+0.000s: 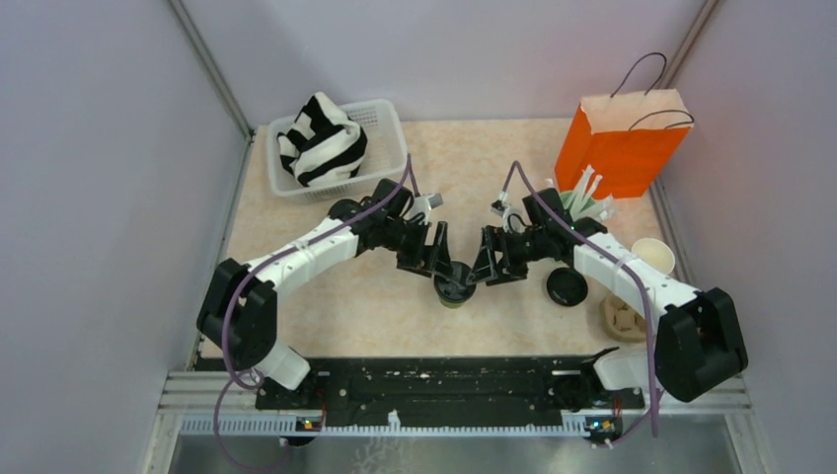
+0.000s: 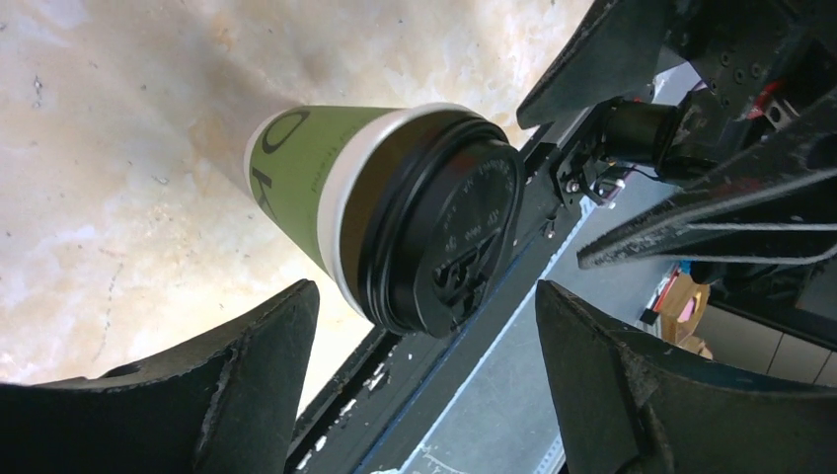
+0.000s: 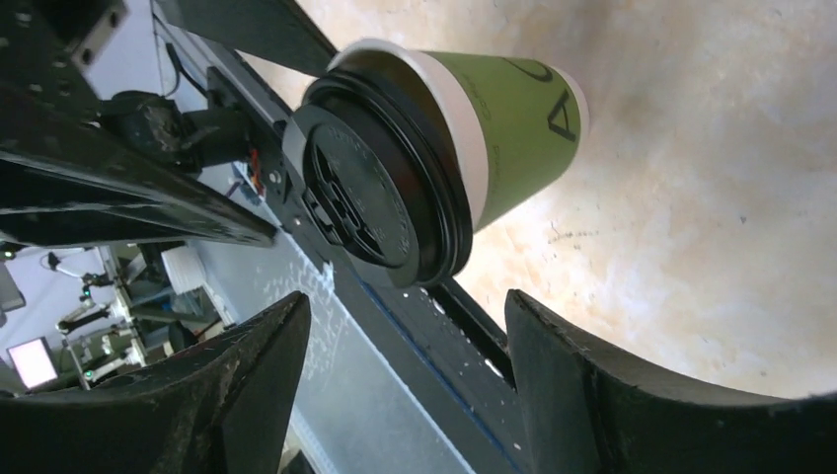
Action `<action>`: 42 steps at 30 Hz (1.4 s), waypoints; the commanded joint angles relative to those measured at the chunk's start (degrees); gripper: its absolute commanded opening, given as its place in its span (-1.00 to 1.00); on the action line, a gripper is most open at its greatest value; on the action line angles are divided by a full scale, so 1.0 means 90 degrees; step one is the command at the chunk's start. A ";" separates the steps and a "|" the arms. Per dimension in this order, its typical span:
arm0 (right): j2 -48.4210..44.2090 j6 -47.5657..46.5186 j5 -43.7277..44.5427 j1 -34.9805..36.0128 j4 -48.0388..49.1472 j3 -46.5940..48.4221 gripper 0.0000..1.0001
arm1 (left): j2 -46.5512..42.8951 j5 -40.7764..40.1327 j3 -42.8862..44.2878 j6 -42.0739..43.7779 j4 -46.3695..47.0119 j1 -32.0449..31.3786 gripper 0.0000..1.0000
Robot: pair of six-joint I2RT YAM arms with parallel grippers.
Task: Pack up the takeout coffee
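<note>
A dark green takeout coffee cup [image 1: 453,289] with a black lid stands upright at the table's near middle. In the left wrist view the cup [image 2: 395,212] lies just ahead of my fingertips, not between them. The right wrist view shows the same cup [image 3: 434,138] just beyond that gripper's tips. My left gripper [image 1: 441,261] [image 2: 424,321] is open on the cup's left. On the cup's right my right gripper [image 1: 487,267] [image 3: 407,311] is open too. Neither holds anything. A second black lid [image 1: 567,286] lies to the right; I cannot tell if a cup is under it.
An orange paper bag [image 1: 620,143] stands open at the back right, with a tumbler of white straws [image 1: 588,200] in front of it. An open cream cup [image 1: 654,257] and a cardboard cup carrier [image 1: 622,321] sit at the right edge. A white basket [image 1: 380,118] with striped cloth is back left.
</note>
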 commanded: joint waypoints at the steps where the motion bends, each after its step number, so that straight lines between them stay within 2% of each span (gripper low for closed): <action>1: 0.0142 0.0308 -0.0369 -0.0045 0.0982 -0.0131 0.39 | 0.0344 0.0183 0.0411 0.0526 0.0159 -0.0016 0.69; 5: 0.0290 0.0233 -0.0237 -0.0041 0.0950 -0.0098 0.17 | 0.0488 0.0185 0.0405 0.0601 0.0173 -0.0021 0.57; 11: 0.0483 0.0166 -0.0281 -0.0040 0.0992 -0.0078 0.10 | 0.0588 0.0102 0.0356 0.0514 0.0231 -0.0012 0.25; 18: 0.0544 0.0322 -0.0241 -0.0039 0.1184 -0.0059 -0.07 | 0.0453 0.0121 0.0028 0.0143 0.0584 -0.0004 0.01; 23: 0.0522 0.0479 -0.0127 -0.0037 0.1304 -0.0076 -0.11 | 0.0315 0.0198 -0.0248 -0.0090 0.0846 -0.0003 -0.02; 27: 0.0528 0.0542 0.0116 -0.0045 0.1369 -0.0200 0.04 | 0.0352 0.0148 -0.0296 -0.0192 0.0846 -0.0003 -0.02; 29: 0.0553 0.0682 0.0011 -0.0052 0.1601 -0.0370 0.04 | 0.0365 0.0122 -0.0312 -0.0240 0.0845 -0.0006 -0.02; 33: 0.0656 0.0950 -0.0512 -0.0101 0.2194 -0.0762 -0.06 | 0.0393 0.0065 -0.0389 -0.0327 0.0850 0.0000 -0.02; 38: 0.0625 0.1103 -0.0796 -0.0269 0.2457 -0.0876 -0.08 | 0.0396 0.0142 -0.0361 -0.0414 0.0889 0.0004 0.02; 42: 0.0663 0.1216 -0.0850 -0.0368 0.2659 -0.0990 -0.28 | 0.0370 0.0111 -0.0252 -0.0414 0.0824 0.0003 0.10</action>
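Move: The lid, sitting askew on the coffee cup, lies some 3 cm back, 3 cm to the right and about 3 cm below the left hand. From the right hand it is about 3 cm back, 5 cm to the left and 2 cm down. A spare black lid lies roughly 19 cm right of the right hand, 1 cm back; the straw holder is some 20 cm right and 9 cm ahead. The other lidded cup stands about 21 cm left of the left hand and 13 cm ahead. Downward about 2.5 cm, mostly early on, the left hand sinks to the cup's rim while its wide-open fingers narrow to roughly half. From the opposite side the right hand comes down and forward about 2 cm each and slightly left, partly closing too, its fingertips tilting up a little late on. Each hand ends straddling the rim, one finger at the lid and the other by the cup wall. ##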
